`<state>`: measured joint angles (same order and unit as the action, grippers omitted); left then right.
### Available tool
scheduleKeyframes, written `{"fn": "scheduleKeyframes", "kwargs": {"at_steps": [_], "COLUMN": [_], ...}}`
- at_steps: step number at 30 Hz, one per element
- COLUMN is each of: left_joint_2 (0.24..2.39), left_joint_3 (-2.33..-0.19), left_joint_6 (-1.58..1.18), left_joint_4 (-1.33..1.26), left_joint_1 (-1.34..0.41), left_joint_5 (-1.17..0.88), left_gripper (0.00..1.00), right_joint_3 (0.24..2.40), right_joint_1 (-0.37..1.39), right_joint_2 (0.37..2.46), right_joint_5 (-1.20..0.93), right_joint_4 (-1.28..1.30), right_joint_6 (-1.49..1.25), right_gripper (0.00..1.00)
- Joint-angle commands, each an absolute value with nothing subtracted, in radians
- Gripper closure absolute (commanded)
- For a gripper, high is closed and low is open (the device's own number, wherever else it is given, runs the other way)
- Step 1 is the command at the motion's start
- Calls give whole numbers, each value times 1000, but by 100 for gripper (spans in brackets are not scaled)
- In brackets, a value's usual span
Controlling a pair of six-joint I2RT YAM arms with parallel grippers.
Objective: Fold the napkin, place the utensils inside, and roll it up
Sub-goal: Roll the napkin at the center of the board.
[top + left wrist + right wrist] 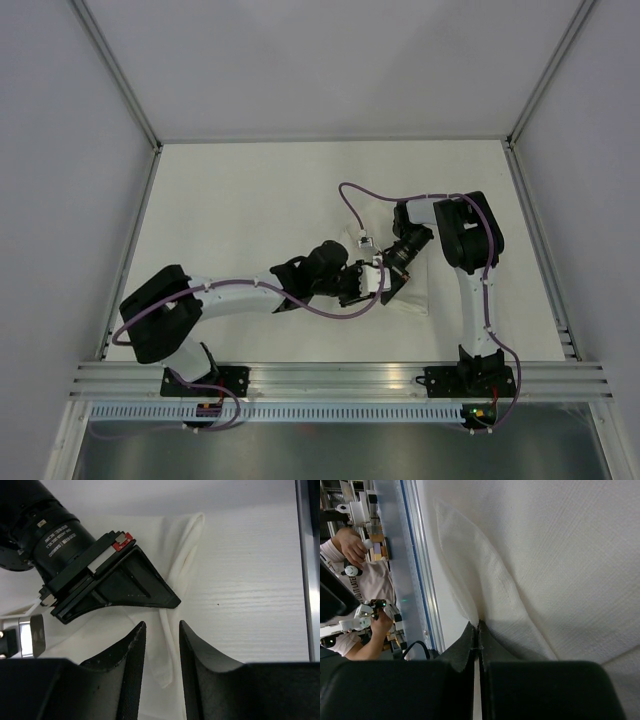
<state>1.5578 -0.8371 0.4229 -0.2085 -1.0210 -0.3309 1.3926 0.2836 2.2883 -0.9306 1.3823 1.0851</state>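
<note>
The white napkin [416, 292] lies folded and bunched on the table, right of centre. My right gripper [478, 625] is shut on a raised edge of the napkin [545, 580], and the cloth is pulled up into a ridge at its tips. From above, the right gripper [391, 294] points down and to the left. My left gripper [161, 626] faces it closely and is open. A narrow fold of the napkin [186, 545] runs between its fingers [134, 645] with a gap on each side. The left gripper [371, 289] almost meets the right one. The utensils are out of view.
An aluminium rail [340, 380] runs along the near edge with both arm bases on it. Grey enclosure walls and metal posts [128, 95] bound the white table. Purple cables [352, 192] loop over the arms. A person [355, 580] stands beyond the rail.
</note>
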Motion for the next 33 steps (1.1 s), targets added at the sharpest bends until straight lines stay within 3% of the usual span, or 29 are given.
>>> {"fn": "scheduleKeyframes", "kwargs": {"at_steps": [1, 19, 33], "left_joint_2": [1606, 1756, 1790], "left_joint_3": [-916, -953, -891], "left_joint_6": [534, 592, 609], "left_joint_4": [-196, -146, -298], "left_joint_1": [-1049, -1091, -1095], "left_joint_5": [-322, -327, -164], "left_gripper": [61, 61, 57], "right_joint_3": [1390, 1397, 1399], "right_joint_1": [279, 268, 264], "right_joint_2": [2313, 2329, 2339], "right_joint_5": [-917, -896, -899], "right_joint_4": [1315, 1298, 1302], "right_joint_6": [1092, 1074, 1081], "right_gripper": [99, 99, 99]}}
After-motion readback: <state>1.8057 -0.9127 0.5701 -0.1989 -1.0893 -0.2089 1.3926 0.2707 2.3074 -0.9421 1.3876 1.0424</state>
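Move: The left hand hovers part-open above the napkin's rolled near edge; the stretch it is after lies about 10 cm below, roughly level fore-and-aft and some 2 cm to its right. The right gripper's shut tips, on that edge, are about 4 cm to its right and 9 cm down; the napkin's near right corner is some 7 cm right, 6 cm back. From the right hand, that stretch lies about 2 cm left. Left hand sinks about 8 cm towards the rolled edge, staying part-open, while the right keeps its pinch there. ##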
